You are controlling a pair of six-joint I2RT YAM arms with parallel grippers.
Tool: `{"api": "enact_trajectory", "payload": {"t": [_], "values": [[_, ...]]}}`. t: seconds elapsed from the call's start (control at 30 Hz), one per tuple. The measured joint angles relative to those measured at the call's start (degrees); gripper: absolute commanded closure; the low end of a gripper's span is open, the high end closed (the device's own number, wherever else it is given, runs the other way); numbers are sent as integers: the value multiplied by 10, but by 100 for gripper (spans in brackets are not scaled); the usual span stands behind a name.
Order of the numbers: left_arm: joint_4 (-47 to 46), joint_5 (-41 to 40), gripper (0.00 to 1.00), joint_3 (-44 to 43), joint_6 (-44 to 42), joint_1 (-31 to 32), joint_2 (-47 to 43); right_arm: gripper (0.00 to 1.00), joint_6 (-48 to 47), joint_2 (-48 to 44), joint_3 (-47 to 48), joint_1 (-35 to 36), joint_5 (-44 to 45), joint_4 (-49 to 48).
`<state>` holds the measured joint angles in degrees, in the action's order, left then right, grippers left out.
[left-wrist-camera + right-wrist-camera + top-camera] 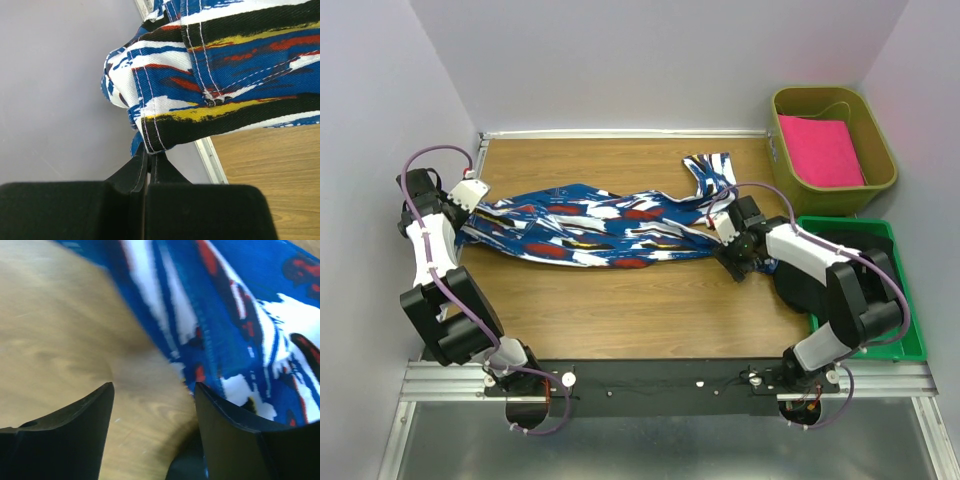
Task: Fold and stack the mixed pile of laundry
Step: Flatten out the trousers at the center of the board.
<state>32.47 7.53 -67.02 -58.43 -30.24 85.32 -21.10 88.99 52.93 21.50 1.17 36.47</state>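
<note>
The long blue cloth (590, 225) with white, red and black blotches lies stretched across the wooden table (620, 300), one flap turned toward the back right. My left gripper (468, 212) is shut on its left end, lifted by the left wall; in the left wrist view the hem (150, 140) is pinched between the closed fingers of this gripper (148, 155). My right gripper (722, 236) stands open at the cloth's right end. In the right wrist view bare wood shows between that gripper's (152, 387) fingers, and the cloth (240, 315) touches the right finger. A dark mass, perhaps the black garment (792, 288), lies under the right arm.
An olive bin (785, 100) at the back right holds a folded bright pink cloth (820, 150). A green tray (890, 235) sits at the right edge beneath the right arm. White walls close in on the left, back and right.
</note>
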Motion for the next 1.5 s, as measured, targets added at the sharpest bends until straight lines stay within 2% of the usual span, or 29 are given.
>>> {"api": "enact_trajectory", "payload": {"t": [0.1,0.13,0.2,0.23,0.47,0.63,0.8,0.97,1.23,1.37,1.5], "values": [[0,-1,100,0,0,0,0,59,-1,10,-23,8,53,-38],[-1,-1,100,0,0,0,0,75,-2,10,-26,10,69,-50],[-2,-3,100,0,0,0,0,88,-2,12,-29,14,96,-71],[-2,-3,100,0,0,0,0,99,-5,14,-29,14,107,-77],[-10,-3,100,0,7,0,0,99,-3,-23,-9,14,149,-68],[-16,-2,100,0,11,0,-5,99,3,-76,80,14,148,-43],[-27,-2,100,0,13,-2,-9,99,1,-73,184,8,138,-30],[-44,-2,100,0,22,-5,-9,99,-11,12,255,-22,129,-41],[-52,-9,100,-5,29,-5,-1,99,-23,274,348,-51,121,-43],[-64,-22,100,-7,37,-5,15,99,-19,325,395,-53,119,-37],[-64,-20,100,-7,36,-5,13,99,-15,314,407,-54,110,-38]]}}
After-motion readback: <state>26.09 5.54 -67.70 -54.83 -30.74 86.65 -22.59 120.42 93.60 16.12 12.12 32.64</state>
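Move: The near trouser leg's end lies about 3 cm ahead of the open right hand, 3 cm to its right and 3 cm below. The far leg's end is some 27 cm ahead and 6 cm left; the black cloth sits about 22 cm right and 3 cm back. From the left hand, already pinching the waist, the near leg's end is roughly 75 cm right, 7 cm back and 13 cm lower. Left keeping the waist, right pinches the near leg, lifts it about 17 cm, lowers it 20 cm forward. ##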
